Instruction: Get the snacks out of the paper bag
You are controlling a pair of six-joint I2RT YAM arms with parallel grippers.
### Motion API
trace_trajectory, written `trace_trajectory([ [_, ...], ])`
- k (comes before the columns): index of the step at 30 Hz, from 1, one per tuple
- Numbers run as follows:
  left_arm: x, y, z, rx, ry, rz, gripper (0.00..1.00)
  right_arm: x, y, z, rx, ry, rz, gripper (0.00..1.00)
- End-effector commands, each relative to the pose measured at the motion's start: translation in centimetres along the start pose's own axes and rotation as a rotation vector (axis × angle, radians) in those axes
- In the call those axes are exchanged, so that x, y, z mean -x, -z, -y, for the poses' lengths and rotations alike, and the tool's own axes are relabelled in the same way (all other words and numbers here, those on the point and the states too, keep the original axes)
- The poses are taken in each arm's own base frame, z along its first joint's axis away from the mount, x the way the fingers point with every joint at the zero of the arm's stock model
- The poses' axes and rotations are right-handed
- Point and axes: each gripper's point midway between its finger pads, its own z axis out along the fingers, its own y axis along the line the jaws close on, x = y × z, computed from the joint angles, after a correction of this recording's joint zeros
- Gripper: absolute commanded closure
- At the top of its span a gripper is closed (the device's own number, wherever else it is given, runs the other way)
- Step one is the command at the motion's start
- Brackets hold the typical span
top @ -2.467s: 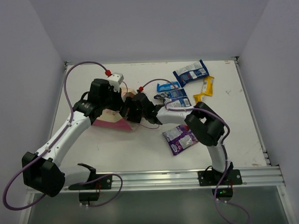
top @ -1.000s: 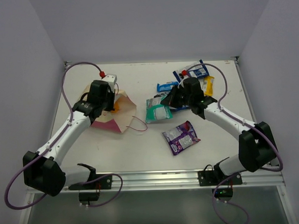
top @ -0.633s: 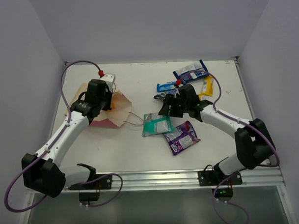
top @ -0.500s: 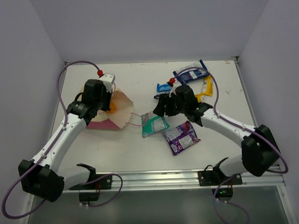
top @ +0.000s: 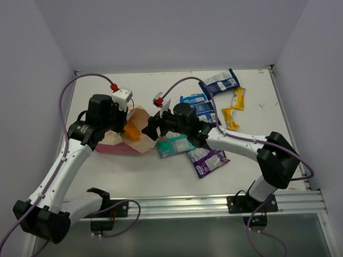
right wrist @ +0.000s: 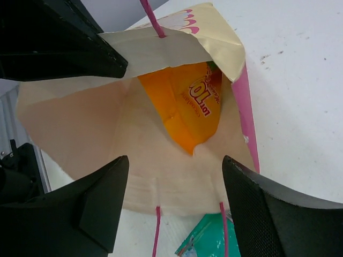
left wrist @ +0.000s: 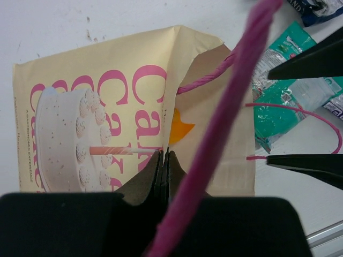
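The paper bag (top: 120, 142) lies on its side with its mouth facing right. My left gripper (top: 121, 120) is shut on its upper rim (left wrist: 163, 155), holding the mouth open. An orange snack packet (right wrist: 190, 101) lies inside the bag (right wrist: 96, 134). My right gripper (right wrist: 176, 160) stands open at the mouth, just short of the orange packet (top: 132, 130), with nothing between its fingers. A teal packet (top: 173, 145) lies on the table just right of the bag. Purple (top: 208, 159), blue-and-white (top: 196, 107) and yellow (top: 234, 106) packets lie further right.
Pink cord handles (left wrist: 236, 107) trail from the bag's rim, one across the left wrist view, others over the teal packet (left wrist: 284, 91). Another blue-and-white packet (top: 219, 81) lies at the back right. White walls close the table (top: 162, 179) on three sides.
My right gripper let go of the teal packet on the table, opened, and swung left to the bag's mouth. The left gripper kept its hold and tipped the bag more open.
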Motion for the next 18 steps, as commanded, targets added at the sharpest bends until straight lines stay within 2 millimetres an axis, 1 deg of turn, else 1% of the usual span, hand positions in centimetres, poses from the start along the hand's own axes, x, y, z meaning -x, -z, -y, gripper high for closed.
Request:
trace_trajectory([
  [1,2.4,1.9,1.0,-0.061,-0.034,0.097,1.00,2.7,-2.1,-2.0,0.051,0.095,0.090,0.26],
  [2,2.4,2.0,1.1,-0.065,-0.035,0.099,1.00,2.4,-2.6,-2.3,0.058,0.100,0.085,0.23],
  [3,2.4,2.0,1.3,-0.076,-0.035,0.102,1.00,2.4,-3.1,-3.3,0.075,0.107,0.086,0.20],
  [4,2.5,2.0,1.4,-0.080,-0.034,0.102,1.00,1.7,-3.9,-3.3,0.073,0.111,0.076,0.19],
  [6,2.6,2.1,1.8,-0.103,-0.037,0.106,1.00,1.1,-4.9,-3.6,0.055,0.130,0.077,0.16],
  [7,2.7,2.2,1.9,-0.108,-0.034,0.110,1.00,0.7,-5.7,-3.3,0.049,0.132,0.083,0.13],
  [9,2.8,2.4,2.1,-0.118,-0.034,0.115,1.00,0.2,-6.7,-3.0,0.036,0.126,0.076,0.11],
  [10,3.0,2.6,2.0,-0.118,-0.034,0.121,1.00,0.6,-7.2,-3.0,0.031,0.125,0.085,0.08],
  [11,3.2,2.6,2.1,-0.122,-0.034,0.124,1.00,-0.3,-7.9,-2.7,0.027,0.121,0.069,0.07],
  [12,3.2,2.7,2.2,-0.125,-0.033,0.126,1.00,-0.7,-8.4,-2.8,0.032,0.119,0.063,0.07],
  [13,3.3,2.8,2.4,-0.134,-0.030,0.128,1.00,-0.3,-8.9,-3.0,0.032,0.120,0.066,0.07],
  [14,3.4,2.8,2.5,-0.140,-0.028,0.132,1.00,-1.4,-9.7,-2.6,0.017,0.117,0.043,0.06],
  [15,3.4,2.9,2.7,-0.150,-0.026,0.133,1.00,-1.8,-10.2,-2.6,0.010,0.119,0.041,0.06],
  [16,3.6,3.0,3.0,-0.170,-0.021,0.138,1.00,-1.4,-10.7,-2.4,-0.004,0.120,0.056,0.05],
  [17,3.6,3.0,3.2,-0.179,-0.021,0.138,1.00,-1.8,-11.1,-2.2,-0.010,0.118,0.051,0.05],
  [18,3.8,3.2,3.3,-0.188,-0.021,0.144,1.00,-3.0,-11.8,-1.9,-0.016,0.118,0.030,0.05],
])
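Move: Inside the bag, the orange snack lies about 11 cm to the right hand's left, nearly level with it fore and aft, and some 9 cm lower. The bag's mouth is nearer, roughly 5 cm to the left and 6 cm down; the green snack lies on the table 7 cm right, 6 cm back and 12 cm down. From the left hand, already pinching the bag's upper rim, the orange snack is about 3 cm right and 9 cm below. Reaching left about 9 cm while sinking some 6 or 7, the right hand enters the bag's mouth under the raised flap towards the orange snack, its already open fingers spreading nearly to full width; it drifts slightly back, then a couple of centimetres forward. The shut left hand keeps its pinch on the rim, easing a centimetre or so back and to the right. ##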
